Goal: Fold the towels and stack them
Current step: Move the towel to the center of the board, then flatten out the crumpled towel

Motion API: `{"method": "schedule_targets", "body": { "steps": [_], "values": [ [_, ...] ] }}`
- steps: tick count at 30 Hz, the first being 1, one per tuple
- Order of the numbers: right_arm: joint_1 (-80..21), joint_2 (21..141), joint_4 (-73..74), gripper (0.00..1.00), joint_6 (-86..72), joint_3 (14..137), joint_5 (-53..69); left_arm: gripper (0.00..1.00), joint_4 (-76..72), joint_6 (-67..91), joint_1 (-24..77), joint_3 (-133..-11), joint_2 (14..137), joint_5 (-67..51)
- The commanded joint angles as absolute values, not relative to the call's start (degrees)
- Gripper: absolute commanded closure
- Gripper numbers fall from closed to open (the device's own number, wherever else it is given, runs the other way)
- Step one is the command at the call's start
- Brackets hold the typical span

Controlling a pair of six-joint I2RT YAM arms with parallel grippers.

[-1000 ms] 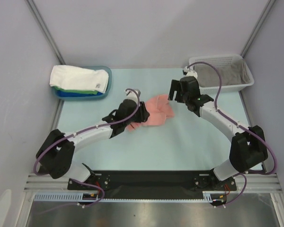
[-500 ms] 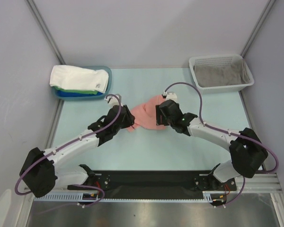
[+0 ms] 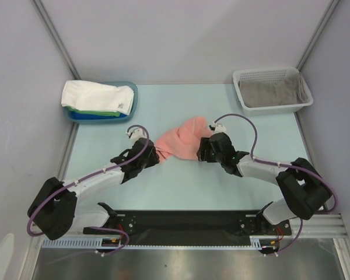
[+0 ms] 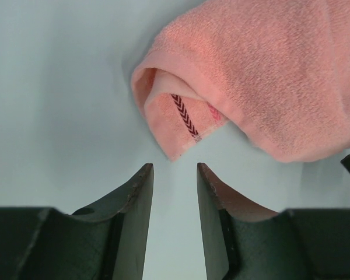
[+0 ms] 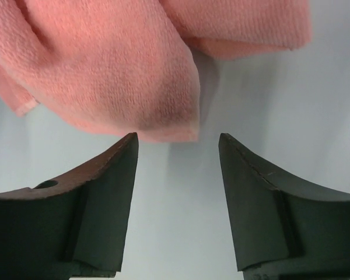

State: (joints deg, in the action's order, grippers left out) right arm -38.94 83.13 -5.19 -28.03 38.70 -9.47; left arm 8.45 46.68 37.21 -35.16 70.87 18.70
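A crumpled salmon pink towel [image 3: 184, 139] lies mid-table. My left gripper [image 3: 156, 155] is low at its near left end, open. In the left wrist view a folded corner with a patterned tag [image 4: 184, 119] points into the gap just ahead of my left gripper [image 4: 175, 169], untouched. My right gripper [image 3: 205, 148] sits at the towel's near right side, open. In the right wrist view the pink towel [image 5: 116, 64] has its rounded edge just beyond my right gripper [image 5: 178, 140], with nothing between the fingers. A folded white towel [image 3: 99, 95] tops a green one [image 3: 90, 109]. A grey towel [image 3: 271, 93] lies in the basket.
The blue tray [image 3: 133, 93] under the folded stack stands at the back left. The white perforated basket [image 3: 305, 88] stands at the back right. Grey walls close the sides and back. Both arm bases are at the near edge.
Both grippers came down and drew back to the towel's near side. The right jaws narrowed. The pink towel still lies in a diagonal.
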Motion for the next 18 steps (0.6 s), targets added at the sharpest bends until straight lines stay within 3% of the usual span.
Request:
{"method": "schedule_targets", "body": {
  "steps": [1,10,13,18],
  "values": [
    [-38.3,85.3,-16.6,0.39,-30.8,38.4,-7.0,0.59,4.5,48.6,36.4,-33.0,71.0,17.8],
    [-38.9,88.9,-20.8,0.46,-33.5,36.7,-8.7,0.59,4.0,48.7,35.4,-29.4,68.3,17.4],
    [-39.4,89.1,-21.4,0.52,-34.1,36.0,-9.1,0.6,3.4,48.4,34.5,-28.3,67.8,16.9],
    [-39.7,87.5,-18.7,0.76,-35.2,36.6,-10.2,0.6,1.7,47.9,33.4,-27.6,67.9,15.9]
  ]
}}
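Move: Right by the right hand lies the pink towel's near-right corner, about 1 cm ahead, 2 cm to its left and 2 cm below; the towel's bunched middle is some 8 cm ahead and 6 cm left, its far-right flap roughly 12 cm ahead and 3 cm right. Under the left hand, about 4 cm down and 1 cm to its right, is the striped near-left corner, with the towel's middle some 9 cm ahead and 10 cm right. Closing its fingers on the towel's near-right corner, the right hand first slides about 2 cm left and a little forward, sinks some 1.5 cm and rolls its left side up 5 to 10 degrees, then pinches the cloth between the fingertips. The left hand sinks about 3 cm while drifting some 2 cm left and slightly back, coming low beside the near-left corner, fingers still part open and empty. ##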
